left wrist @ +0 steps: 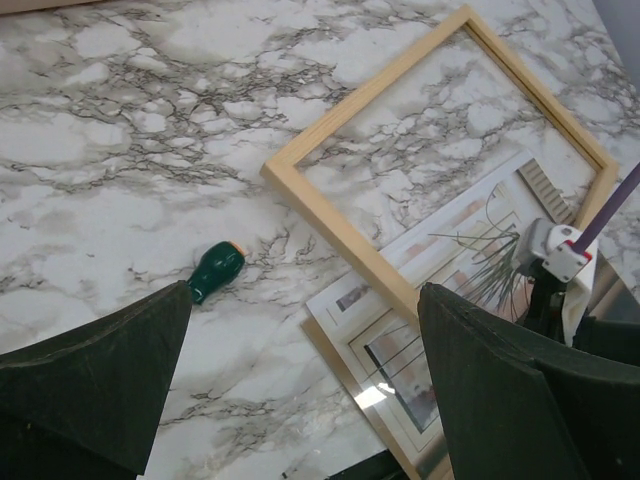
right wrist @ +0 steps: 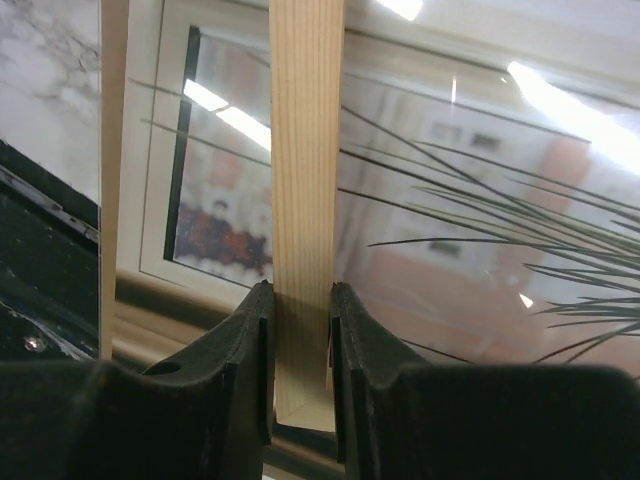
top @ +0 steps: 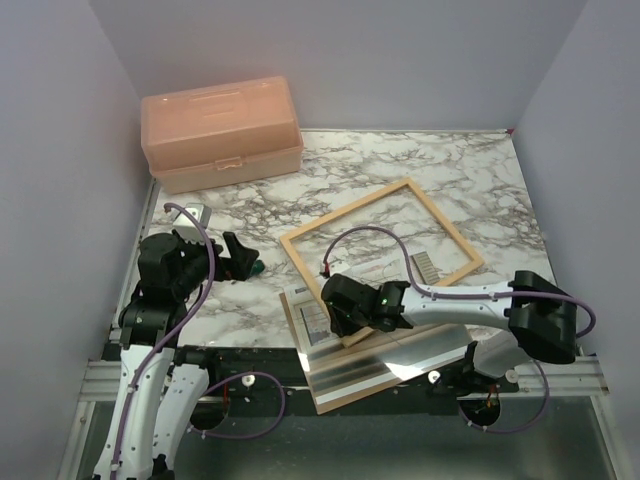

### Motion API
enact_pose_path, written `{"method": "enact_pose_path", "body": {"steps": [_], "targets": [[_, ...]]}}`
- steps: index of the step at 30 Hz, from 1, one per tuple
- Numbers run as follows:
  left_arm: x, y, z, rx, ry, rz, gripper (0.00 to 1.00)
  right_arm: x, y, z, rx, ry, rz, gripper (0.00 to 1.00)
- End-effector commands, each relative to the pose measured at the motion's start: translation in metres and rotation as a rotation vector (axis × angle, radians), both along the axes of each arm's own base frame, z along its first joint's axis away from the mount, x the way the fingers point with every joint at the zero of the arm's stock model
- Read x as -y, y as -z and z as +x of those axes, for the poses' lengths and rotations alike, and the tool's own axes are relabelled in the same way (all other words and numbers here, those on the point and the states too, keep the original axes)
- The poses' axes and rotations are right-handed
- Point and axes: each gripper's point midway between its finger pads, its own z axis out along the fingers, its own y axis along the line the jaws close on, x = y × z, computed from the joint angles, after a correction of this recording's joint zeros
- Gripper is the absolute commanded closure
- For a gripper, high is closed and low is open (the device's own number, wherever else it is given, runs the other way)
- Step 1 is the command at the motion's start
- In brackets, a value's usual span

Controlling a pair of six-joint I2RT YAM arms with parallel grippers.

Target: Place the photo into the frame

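Observation:
The light-wood frame (top: 345, 212) lies flat and skewed on the marble table. My right gripper (top: 340, 310) is shut on its left bar, by the near corner (right wrist: 305, 200), with one finger pressed on each side of the wood. The photo (top: 303, 318) of a spiky plant lies face up under that bar and under the gripper. It fills the right wrist view (right wrist: 450, 230) and carries bright light reflections. In the left wrist view the photo (left wrist: 450, 260) reaches into the frame's (left wrist: 340, 240) opening. My left gripper (left wrist: 300, 400) hovers open over bare marble left of the frame, holding nothing.
A peach toolbox (top: 222, 132) stands at the back left. A brown backing board (top: 420, 350) with a shiny sheet (top: 350, 368) on it overhangs the near edge under the right arm. A small green object (left wrist: 214, 271) lies by the left gripper. Walls close both sides.

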Motion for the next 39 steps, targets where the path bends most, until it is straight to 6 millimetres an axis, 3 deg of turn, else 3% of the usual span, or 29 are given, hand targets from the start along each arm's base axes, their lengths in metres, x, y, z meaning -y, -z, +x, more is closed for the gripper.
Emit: {"method": "enact_pose_path", "body": {"steps": [1,4,9,15,18,24,32,39], "targets": [[0.016,-0.002,-0.002,0.009,0.101,-0.026,0.01,-0.027,0.0,-0.016,-0.033,-0.05,0.043,0.75],[0.02,-0.002,-0.004,0.009,0.121,-0.027,0.01,-0.033,-0.005,-0.018,-0.038,-0.042,0.086,0.6],[0.029,0.0,-0.006,0.002,0.162,-0.032,0.01,-0.028,-0.026,-0.013,-0.02,0.035,0.135,0.47],[0.049,0.009,-0.01,-0.057,0.248,-0.06,0.01,-0.012,-0.06,-0.013,-0.004,0.118,0.229,0.2],[0.062,0.018,-0.01,-0.138,0.268,-0.119,0.02,0.001,-0.07,-0.014,-0.008,0.171,0.254,0.13],[0.102,0.041,-0.018,-0.251,0.334,-0.161,0.02,0.034,-0.079,-0.017,-0.016,0.283,0.274,0.07],[0.156,0.099,-0.048,-0.373,0.454,-0.106,0.01,0.077,-0.092,-0.021,-0.029,0.428,0.292,0.05],[0.194,0.112,-0.073,-0.364,0.57,0.01,0.02,0.101,-0.101,-0.025,-0.064,0.541,0.344,0.05]]}}
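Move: Between the right fingers sits the frame's left rail, close to its near corner, which lies about 3 cm back and 1 cm right of that hand. The photo's middle is roughly 7 cm to the right, level with the hand fore and aft and 2 cm below. From the raised left hand that near corner lies some 12 cm back, 21 cm right and 20 cm down; the screwdriver is about 5 cm ahead and 1 cm left, equally far down. Easing back and down a centimetre or two with the frame, the right hand opens wide, lets go of the rail and rises about 11 cm, then swings right above the frame, rolling and turning clockwise. The wide-open left hand heads right, down and back, slowly then faster, towards the near corner, tipping its fingers down and turning some 30 degrees clockwise, ending short of contact. ##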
